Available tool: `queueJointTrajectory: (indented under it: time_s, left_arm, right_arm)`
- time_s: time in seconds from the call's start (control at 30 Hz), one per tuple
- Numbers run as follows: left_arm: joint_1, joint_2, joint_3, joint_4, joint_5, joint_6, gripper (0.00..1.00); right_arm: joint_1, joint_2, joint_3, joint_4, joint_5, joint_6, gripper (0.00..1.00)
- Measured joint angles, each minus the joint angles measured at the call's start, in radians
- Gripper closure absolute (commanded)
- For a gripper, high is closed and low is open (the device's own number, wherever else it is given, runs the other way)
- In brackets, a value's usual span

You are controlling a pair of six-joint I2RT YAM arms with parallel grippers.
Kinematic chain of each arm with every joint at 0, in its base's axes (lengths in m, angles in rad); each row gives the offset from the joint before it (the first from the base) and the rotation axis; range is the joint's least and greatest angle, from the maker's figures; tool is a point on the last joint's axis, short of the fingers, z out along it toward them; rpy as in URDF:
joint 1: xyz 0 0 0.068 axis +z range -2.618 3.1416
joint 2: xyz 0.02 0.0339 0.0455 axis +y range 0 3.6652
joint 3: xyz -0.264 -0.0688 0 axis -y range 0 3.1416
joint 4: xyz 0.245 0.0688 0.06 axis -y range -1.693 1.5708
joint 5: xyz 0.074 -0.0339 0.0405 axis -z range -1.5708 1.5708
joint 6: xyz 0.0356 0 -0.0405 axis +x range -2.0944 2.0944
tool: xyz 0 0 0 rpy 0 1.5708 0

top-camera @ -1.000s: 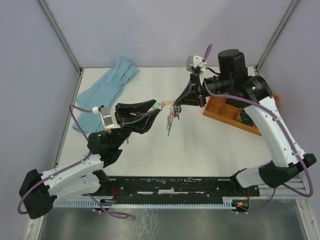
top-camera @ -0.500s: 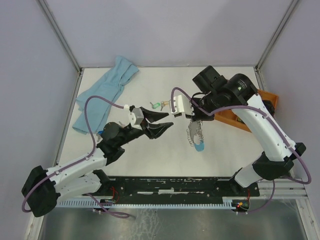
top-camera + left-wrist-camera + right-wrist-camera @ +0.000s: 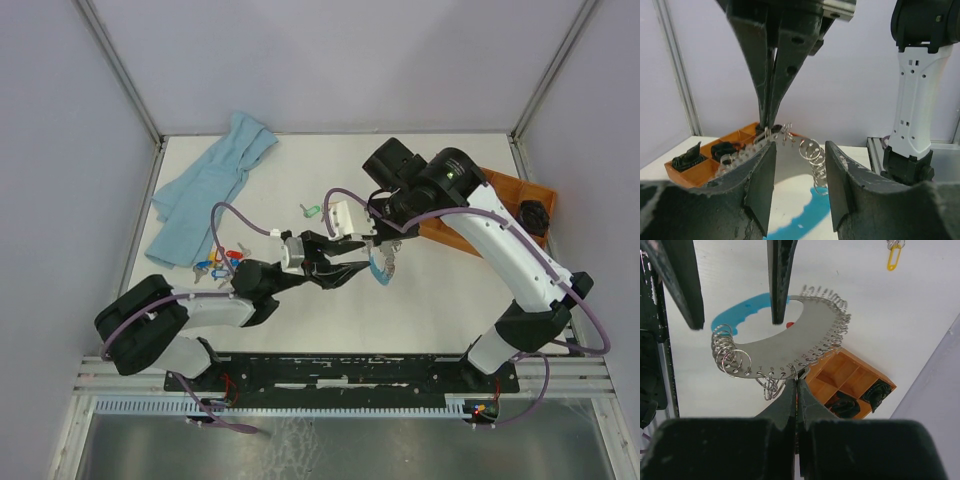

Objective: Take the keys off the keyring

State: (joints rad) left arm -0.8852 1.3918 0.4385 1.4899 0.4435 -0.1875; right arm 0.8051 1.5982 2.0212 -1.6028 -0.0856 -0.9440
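Note:
The keyring [image 3: 790,340] is a curved silver plate with numbered holes, small split rings along its edge and a light blue end [image 3: 747,310]. My right gripper [image 3: 797,382] is shut on its rim and holds it above the table [image 3: 385,258]. My left gripper [image 3: 800,145] is open, with a finger on each side of the split rings at the plate's end, touching neither face. Only bare split rings [image 3: 812,152] show on the keyring. Loose keys [image 3: 215,262] with red and blue tags lie on the table at the left. A green-tagged key [image 3: 310,211] lies farther back.
An orange tray [image 3: 495,195] with compartments and black items [image 3: 533,215] stands at the right, just behind the keyring. A light blue cloth [image 3: 215,185] lies at the back left. A small yellow-tagged piece [image 3: 893,259] lies on the table.
My left gripper has swung right and now straddles the keyring. My right gripper has moved down and turned a lot with the keyring still held. The red- and blue-tagged keys now show at the left.

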Motion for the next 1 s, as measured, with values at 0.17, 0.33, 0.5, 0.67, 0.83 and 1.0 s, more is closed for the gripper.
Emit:
queueJointTrajectory:
  time_s: [0.17, 0.33, 0.5, 0.67, 0.83, 1.0]
  left_arm:
    - [-0.020, 0.069, 0.053, 0.038, -0.038, 0.023, 0.56]
    - [-0.020, 0.114, 0.062, 0.039, -0.077, 0.045, 0.60]
    - [-0.020, 0.157, 0.094, 0.039, -0.098, 0.048, 0.63]
    - [-0.020, 0.180, 0.123, 0.039, -0.103, 0.048, 0.68]
    - [-0.021, 0.196, 0.134, 0.040, -0.102, 0.048, 0.73]
    - [-0.020, 0.203, 0.139, 0.040, -0.099, 0.048, 0.76]
  right_arm:
    - [0.000, 0.015, 0.003, 0.000, -0.011, -0.001, 0.99]
    - [0.000, 0.015, 0.011, 0.000, -0.036, -0.001, 0.99]
    - [0.000, 0.015, 0.013, 0.000, -0.056, -0.001, 0.99]
    - [0.000, 0.015, 0.013, 0.000, -0.073, -0.001, 0.99]
    - [0.000, 0.015, 0.013, 0.000, -0.080, -0.001, 0.99]
    - [0.000, 0.015, 0.013, 0.000, -0.084, -0.001, 0.99]
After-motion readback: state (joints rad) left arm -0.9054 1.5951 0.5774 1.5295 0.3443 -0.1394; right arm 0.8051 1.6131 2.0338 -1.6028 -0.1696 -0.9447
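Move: The small metal ring of the keyring, still pinched in the right fingertips and about 1 cm below that hand's point, lies some 4 cm ahead of the left hand, 3 cm to its right and 1 cm lower. The keyring's blue handle hangs about 2 cm ahead of the left hand, 4 cm to its right and 10 cm below. On the table, some 22 cm below it, the green tag is roughly 25 cm ahead and 12 cm left. The small ring stays held in the shut right fingers, which ease a centimetre or so left and slightly back, while the left hand comes in forward and to its right, about 5 cm in all, sinking about a centimetre. Fast at first, then creeping, it narrows its half-open fingers to about half their gap around the ring, just under the right fingertips. ##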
